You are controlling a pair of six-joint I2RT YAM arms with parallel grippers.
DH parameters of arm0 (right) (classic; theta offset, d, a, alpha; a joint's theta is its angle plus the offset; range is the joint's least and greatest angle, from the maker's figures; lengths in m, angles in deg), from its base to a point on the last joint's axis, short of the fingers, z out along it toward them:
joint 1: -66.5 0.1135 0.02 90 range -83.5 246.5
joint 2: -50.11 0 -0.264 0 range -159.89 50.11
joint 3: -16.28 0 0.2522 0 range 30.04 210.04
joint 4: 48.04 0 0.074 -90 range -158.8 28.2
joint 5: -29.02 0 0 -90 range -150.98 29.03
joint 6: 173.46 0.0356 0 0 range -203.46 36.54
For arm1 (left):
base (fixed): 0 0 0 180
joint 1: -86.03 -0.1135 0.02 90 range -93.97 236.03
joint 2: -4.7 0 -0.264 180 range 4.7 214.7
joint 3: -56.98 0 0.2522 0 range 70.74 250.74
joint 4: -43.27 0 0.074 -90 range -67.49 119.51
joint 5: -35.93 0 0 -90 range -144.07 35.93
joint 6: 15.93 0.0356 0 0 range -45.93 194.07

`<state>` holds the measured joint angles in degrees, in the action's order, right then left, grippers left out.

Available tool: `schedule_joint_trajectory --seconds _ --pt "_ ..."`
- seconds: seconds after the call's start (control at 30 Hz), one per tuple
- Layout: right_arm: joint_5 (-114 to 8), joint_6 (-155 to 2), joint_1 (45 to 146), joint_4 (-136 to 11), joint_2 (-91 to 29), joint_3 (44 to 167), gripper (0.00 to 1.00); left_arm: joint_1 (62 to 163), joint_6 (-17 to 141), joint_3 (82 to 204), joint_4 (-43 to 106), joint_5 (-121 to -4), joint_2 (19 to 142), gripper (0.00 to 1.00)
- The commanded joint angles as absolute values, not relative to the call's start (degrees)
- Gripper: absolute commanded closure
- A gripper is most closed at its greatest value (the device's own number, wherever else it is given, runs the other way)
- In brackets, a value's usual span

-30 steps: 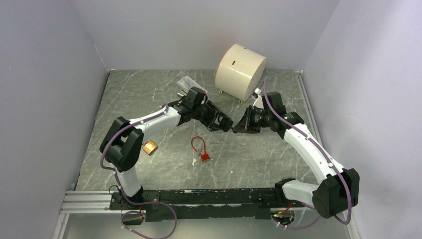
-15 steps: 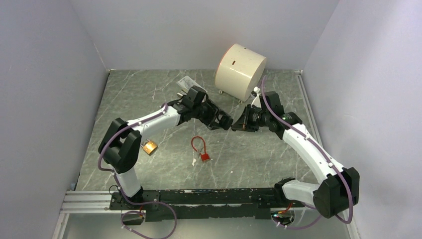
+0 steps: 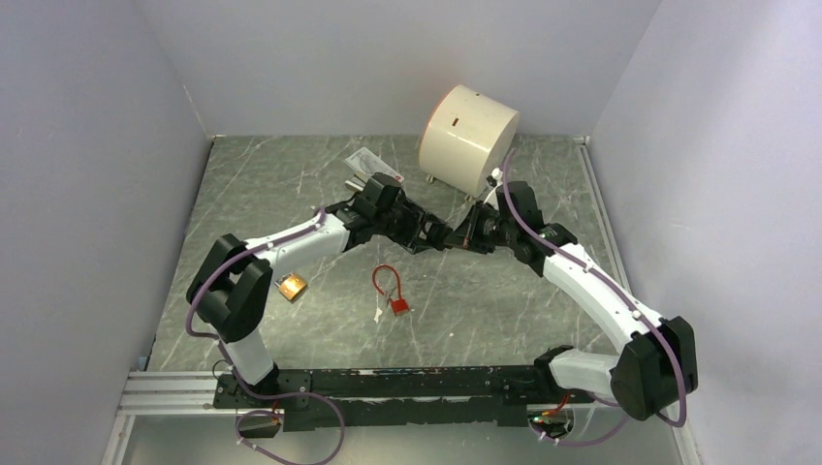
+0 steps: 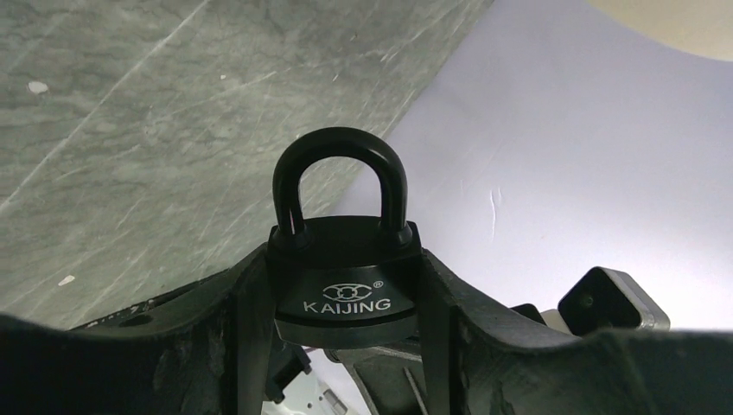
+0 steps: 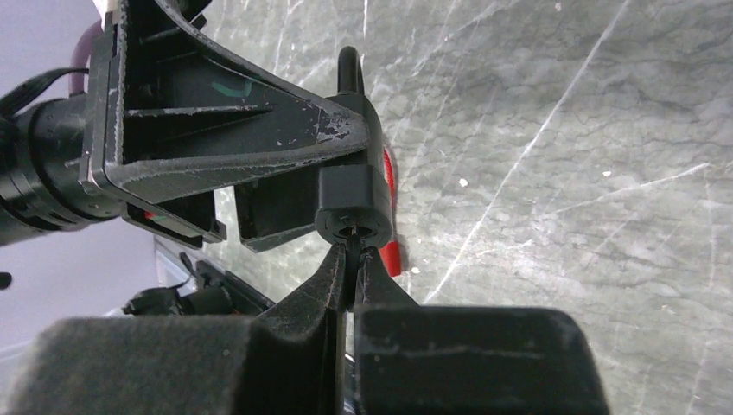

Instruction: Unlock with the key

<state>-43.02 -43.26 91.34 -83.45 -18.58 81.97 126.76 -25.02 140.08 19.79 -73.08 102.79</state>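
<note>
A black padlock (image 4: 342, 277) marked KAIJING, its shackle closed and pointing away, sits clamped by the body between the fingers (image 4: 251, 320) of my left gripper (image 4: 342, 298). From above, the left gripper (image 3: 433, 235) and right gripper (image 3: 459, 237) meet tip to tip at mid-table, above the surface. In the right wrist view, my right gripper (image 5: 353, 270) is shut on a thin dark key (image 5: 353, 256). The key's tip is at the keyhole in the padlock's round underside (image 5: 352, 210). Most of the key is hidden between the fingers.
A red cable lock (image 3: 390, 289) with a small white tag lies on the marble in front of the grippers. A brass padlock (image 3: 291, 287) lies beside the left arm. A cream cylinder (image 3: 469, 139) and a clear packet (image 3: 371, 165) sit at the back.
My right gripper has moved left and slightly back until its tip meets the padlock. The left gripper with the padlock has stayed nearly still.
</note>
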Motion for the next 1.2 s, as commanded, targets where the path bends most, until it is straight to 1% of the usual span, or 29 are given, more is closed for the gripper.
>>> schedule_joint_trajectory --seconds 0.0,0.13,0.2,0.27,0.37,0.43,0.47,0.5,0.53,0.6,0.63,0.7,0.73,0.77,0.8,0.9,0.97,1.0,1.1,1.17 --pt "-42.7 -36.8 91.3 -71.9 -20.9 84.1 1.00 131.0 -25.6 143.3 30.9 -85.2 96.3 0.72" --pt "-28.0 -21.2 85.3 -65.6 -17.2 78.0 1.00 131.1 -18.8 142.1 28.1 -75.2 91.5 0.73" --pt "-23.6 -13.3 82.8 -59.7 -14.6 75.3 1.00 131.1 -15.2 141.3 29.9 -71.0 89.4 0.72" --pt "-21.2 -4.2 81.8 -51.7 -12.6 72.4 1.00 131.1 -11.8 140.9 33.3 -69.1 88.3 0.72" --pt "-20.8 10.6 81.5 -37.9 -10.4 67.8 1.00 131.1 -11.5 139.4 39.9 -69.2 87.8 0.73" --pt "-20.9 18.0 81.6 -30.7 -9.8 65.2 1.00 131.1 -12.2 137.7 45.7 -69.4 87.5 0.74" --pt "-20.4 19.6 81.5 -29.9 -9.6 65.2 1.00 131.0 -12.1 137.5 45.8 -69.3 87.2 0.74" --pt "-19.4 18.5 81.5 -32.4 -9.4 67.0 1.00 131.0 -11.3 138.0 44.1 -68.7 86.9 0.74" --pt "-18.9 15.0 81.4 -38.0 -9.1 69.6 1.00 131.1 -9.9 138.7 41.9 -68.1 86.6 0.74" --pt "-18.7 4.8 80.7 -50.7 -8.9 74.7 1.00 131.1 -6.7 139.7 38.7 -66.9 85.7 0.74" --pt "-19.0 -0.4 80.2 -56.3 -9.0 77.0 0.93 131.1 -5.2 140.1 37.4 -66.1 85.4 0.74" --pt "-20.0 -11.2 79.6 -66.2 -9.0 80.3 0.68 131.1 -1.8 140.2 35.3 -63.2 84.2 0.73" --pt "-21.1 -16.2 79.4 -69.8 -8.8 81.7 0.53 131.0 -0.6 140.1 34.2 -61.8 83.7 0.73" --pt "-22.3 -22.7 79.3 -73.2 -8.4 82.9 0.44 130.9 0.3 139.7 33.6 -60.5 82.5 0.73" --pt "-23.5 -27.2 79.3 -76.5 -7.8 84.1 0.38 130.9 1.9 139.1 34.0 -59.4 81.6 0.73" --pt "-27.9 -38.8 79.3 -84.5 -3.9 86.8 0.37 130.9 8.5 138.4 33.5 -57.6 79.4 0.72" --pt "-29.9 -42.9 79.4 -85.4 -0.4 87.4 0.36 130.9 17.1 137.9 34.1 -59.1 78.2 0.74" --pt "-30.0 -44.2 79.4 -85.5 0.6 88.1 0.35 130.9 21.3 137.8 34.9 -61.4 77.6 0.75" --pt "-25.6 -45.7 79.3 -83.3 1.3 91.3 0.33 131.0 36.6 136.4 39.6 -71.5 75.1 0.85" --pt "-21.9 -45.2 79.4 -79.6 1.1 92.1 0.28 131.0 43.4 136.5 38.9 -74.7 73.3 0.86"
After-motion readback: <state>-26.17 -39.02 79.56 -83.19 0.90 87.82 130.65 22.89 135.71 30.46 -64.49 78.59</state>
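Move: Just ahead and to the left of the right fingertips, some 2 cm each way and 2 cm lower, is the black padlock held by the left fingers, the pinched key already at its keyhole. The red padlock lies about 9 cm back and 12 cm left of the right hand, 16 cm below; the white drum is 21 cm ahead, 3 cm right and 9 cm below. From the left hand the key is about 2 cm back, 3 cm right and 1 cm up. Rising together about 11 cm, both hands keep their holds while the right wrist rolls some 45 degrees, left side up, turning the key against the padlock. The right fingers then open, let go of the key and draw away back and right, still climbing; the left keeps its grip, eases back and left, and tips its fingers up about 60 degrees overall. ##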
